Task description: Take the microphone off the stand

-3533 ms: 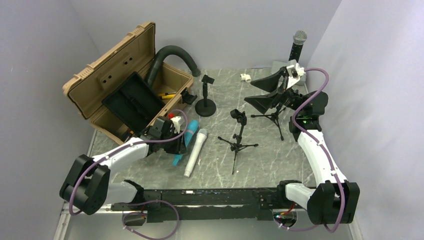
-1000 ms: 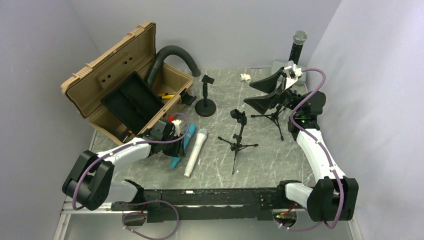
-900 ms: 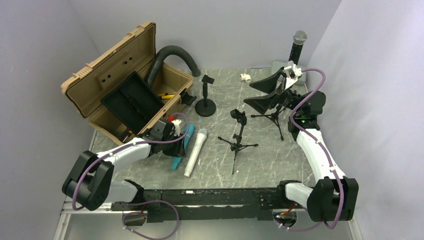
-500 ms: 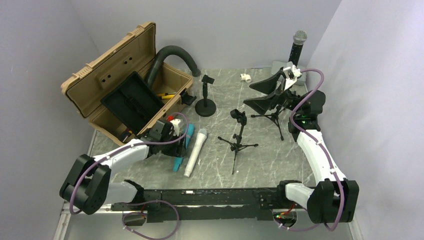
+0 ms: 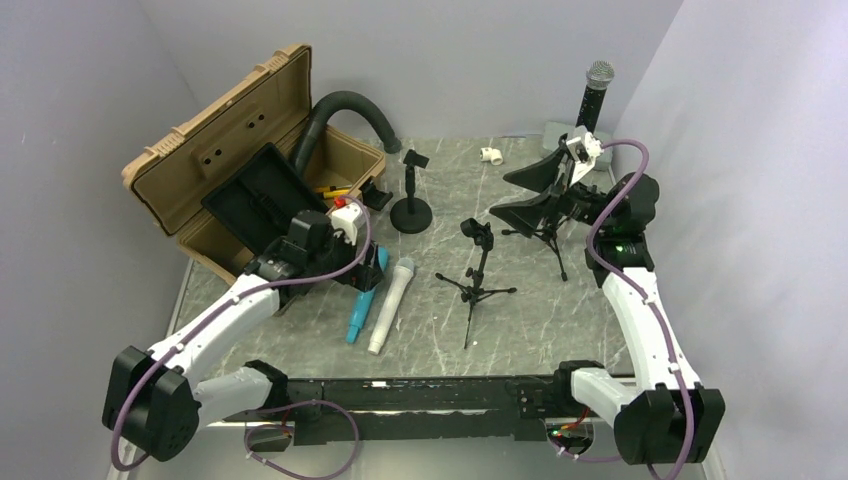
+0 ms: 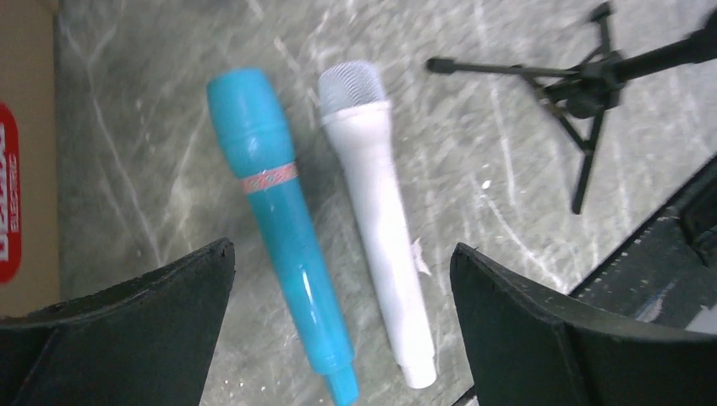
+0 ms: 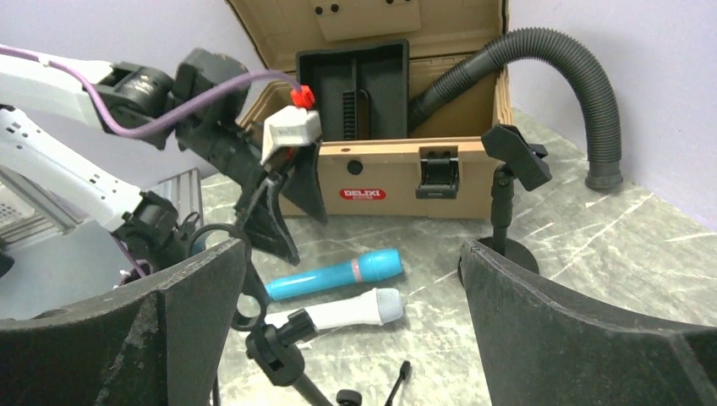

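A black microphone with a silver head point(image 5: 592, 95) stands upright in a grey holder point(image 5: 556, 131) at the back right. My right gripper point(image 5: 517, 193) is open and empty in front of it, above a tripod stand point(image 5: 545, 235); in its wrist view the jaws point(image 7: 355, 321) stand wide apart. My left gripper point(image 5: 362, 272) is open and empty, held above a blue microphone point(image 5: 360, 305) and a white microphone point(image 5: 390, 305) that lie side by side on the table. Both show between the open jaws in the left wrist view: blue point(image 6: 279, 228), white point(image 6: 376, 220).
A tan case point(image 5: 240, 170) stands open at the back left with a black hose point(image 5: 345, 110) behind it. A round-base stand point(image 5: 411, 195) and a second tripod stand point(image 5: 480, 275) stand mid-table. A small white fitting point(image 5: 490, 154) lies at the back.
My left gripper has risen off the table, away from the blue microphone, which now lies uncovered beside the white one. My right gripper shifted slightly up and right.
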Robot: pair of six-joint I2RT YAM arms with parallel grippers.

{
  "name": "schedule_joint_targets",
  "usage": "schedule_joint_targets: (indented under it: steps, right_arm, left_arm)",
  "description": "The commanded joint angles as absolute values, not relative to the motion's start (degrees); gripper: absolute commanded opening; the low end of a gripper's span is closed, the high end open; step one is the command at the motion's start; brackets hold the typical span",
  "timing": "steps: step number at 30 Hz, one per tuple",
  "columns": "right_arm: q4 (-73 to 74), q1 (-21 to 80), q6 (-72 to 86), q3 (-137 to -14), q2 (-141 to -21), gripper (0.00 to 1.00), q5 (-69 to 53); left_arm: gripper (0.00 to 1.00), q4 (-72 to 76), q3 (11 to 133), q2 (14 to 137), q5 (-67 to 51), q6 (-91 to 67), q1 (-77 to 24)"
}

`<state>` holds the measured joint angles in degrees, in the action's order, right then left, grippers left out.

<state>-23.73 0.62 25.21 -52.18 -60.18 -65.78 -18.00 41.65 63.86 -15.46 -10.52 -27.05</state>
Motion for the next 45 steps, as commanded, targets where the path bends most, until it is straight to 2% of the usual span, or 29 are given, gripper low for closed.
schedule_joint_targets:
  steps: [1, 7, 14, 19, 27, 34, 37, 43, 45]
  right_arm:
    - [-9.33, 0.26, 13.77, -55.55, -56.23, 1.0, -68.1]
    - [16.29, 0.26, -9.63, -57.23, -51.91, 1.0, -67.23]
    - [26.31, 0.27, -20.77, -53.03, -48.35, 1.0, -67.04]
    - [21.1, 0.26, -22.23, -45.17, -48.47, 1.0, -68.37]
    - [0.96, 0.89, -14.04, -38.16, -52.6, 0.97, -69.99]
    - [-4.91, 10.83, -13.74, -37.0, -55.76, 0.95, -62.88]
    - [-8.31, 12.57, -12.99, -36.61, -56.9, 0.89, -60.11]
    - [-11.12, 12.81, -11.55, -37.12, -57.82, 0.62, -59.08]
    - [-11.01, 12.89, -11.39, -37.64, -57.64, 0.49, -58.87]
  left_arm:
    - [0.99, -19.15, 47.59, 61.99, -23.07, -4.62, -26.89]
    - [0.99, -28.17, 59.19, 65.87, -26.68, 4.16, -26.85]
    - [0.99, -21.19, 59.28, 63.56, -30.48, 4.67, -26.88]
    - [0.99, -20.09, 60.3, 63.84, -32.28, 5.24, -26.89]
    - [0.99, -18.01, 58.63, 65.12, -34.01, 6.1, -26.88]
    - [0.99, -18.14, 60.04, 67.91, -33.72, 6.14, -26.89]
    - [0.99, -17.88, 60.61, 68.74, -34.01, 5.92, -26.89]
    - [0.99, -15.66, 59.7, 69.53, -35.82, 5.28, -26.96]
    - [0.99, -14.11, 58.8, 69.52, -37.5, 5.27, -26.95]
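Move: The tripod stand, now empty, has its middle about 20 cm below my right hand, some 5 cm back and 5 cm to the left; its clamp head is nearer my height. The round-base stand is about 12 cm ahead, 14 cm left and low. From my left hand the tripod stand lies some 20 cm to the right, level ahead and in height; the blue microphone lies about 10 cm beneath it, 2 cm back and 1 cm left, the white one 5 cm right, 3 cm back and equally low. I lower my right hand about 15 cm, drawing back some 5 cm at first and tipping the fingers down about 15 degrees, then slide left at that height so the open fingers straddle the tripod stand's pole just under its clamp, and start narrowing them. Meanwhile I lift my left hand, still wide open, about 10 cm away from the blue microphone, drifting right and turning clockwise. ##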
